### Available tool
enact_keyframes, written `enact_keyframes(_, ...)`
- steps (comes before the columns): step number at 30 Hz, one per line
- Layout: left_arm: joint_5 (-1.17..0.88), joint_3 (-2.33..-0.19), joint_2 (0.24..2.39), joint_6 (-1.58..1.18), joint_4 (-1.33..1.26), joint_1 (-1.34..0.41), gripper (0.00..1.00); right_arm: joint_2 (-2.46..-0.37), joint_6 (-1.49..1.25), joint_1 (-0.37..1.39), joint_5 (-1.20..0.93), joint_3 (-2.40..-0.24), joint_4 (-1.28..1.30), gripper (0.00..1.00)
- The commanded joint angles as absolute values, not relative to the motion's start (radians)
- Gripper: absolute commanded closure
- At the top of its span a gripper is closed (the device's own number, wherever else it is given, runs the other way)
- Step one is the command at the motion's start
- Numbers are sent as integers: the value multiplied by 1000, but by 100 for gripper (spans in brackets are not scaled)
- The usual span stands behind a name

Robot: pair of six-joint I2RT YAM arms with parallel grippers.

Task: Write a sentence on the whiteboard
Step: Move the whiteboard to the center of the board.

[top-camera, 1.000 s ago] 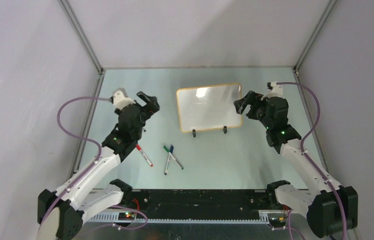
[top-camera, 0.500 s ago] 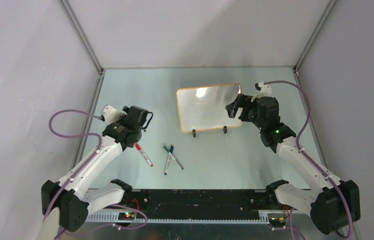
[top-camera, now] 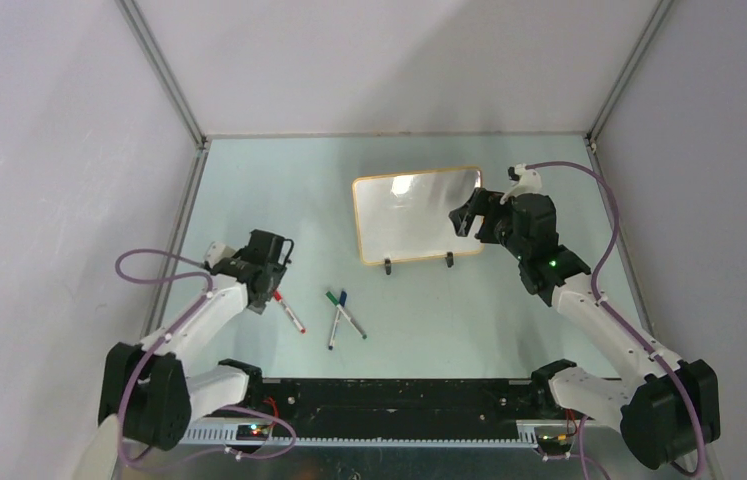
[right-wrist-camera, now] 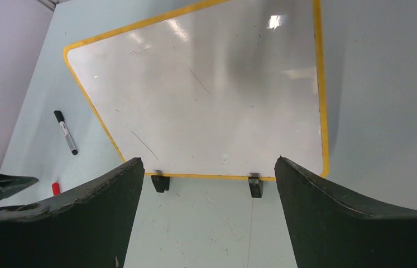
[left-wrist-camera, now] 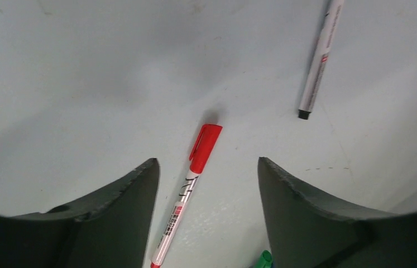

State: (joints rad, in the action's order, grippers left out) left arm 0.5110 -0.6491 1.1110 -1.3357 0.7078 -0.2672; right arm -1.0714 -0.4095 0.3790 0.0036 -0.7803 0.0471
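Observation:
The whiteboard (top-camera: 416, 215) stands propped on two black clip feet at mid-table, its yellow-framed face (right-wrist-camera: 206, 95) glossy and blank apart from faint smudges. No sentence shows on it. My right gripper (top-camera: 469, 215) hovers by the board's right edge, open and empty (right-wrist-camera: 207, 161), with the clip feet (right-wrist-camera: 255, 187) seen between its fingers. My left gripper (top-camera: 269, 292) hangs low over a red-capped marker (top-camera: 287, 310). It is open (left-wrist-camera: 207, 161), and the red marker (left-wrist-camera: 186, 190) lies flat on the table between the fingers, nearer the left one and untouched.
A green marker (top-camera: 334, 318) and a blue marker (top-camera: 351, 315) lie crossed just right of the red one; the green cap (left-wrist-camera: 263, 259) shows by my left gripper's right finger. A black-tipped marker (left-wrist-camera: 317, 61) lies farther out, also visible as the black marker (right-wrist-camera: 65, 132).
My left arm swung down and toward the near side, coming low over the red marker with its jaws narrowing somewhat. My right gripper shifted slightly left toward the board, then held still.

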Motion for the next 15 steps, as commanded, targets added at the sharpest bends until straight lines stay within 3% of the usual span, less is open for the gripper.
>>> enact_keyframes(1,408,-678,1200,-1323,651,-235,32,-1070,-410,387,23,-827,11,9)
enact_keyframes(4,377,-697,1291,-1302,636,-225,40,-1070,-408,387,26,-827,10,10)
enact_keyframes(9,378,-735,1392,-1302,643,-224,43,-1064,-405,386,30,-827,11,10)
enact_keyframes(15,360,-723,1439,-1326,607,-223,58,-1054,-399,387,33,-827,15,10)
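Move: The red marker's middle lies about 3 cm back, 4 cm right and 5 cm below the left hand, with its cap nearest the fingers. At the same depth, the black marker is some 15 cm ahead and 2 cm left; the crossed green and blue markers sit roughly 5 cm back, 20 cm right and 6 cm back, 17 cm right. From the idle right hand, the red marker is about 45 cm left, 13 cm back, 20 cm lower. The red marker's cap gets straddled: the left hand sinks about 5 cm over it, drifting a little right, the drop nearly done before the end. Its wrist tips some 10 degrees so the fingers point more steeply down, and they narrow from wide to about half open around the cap, not yet shut on it. ##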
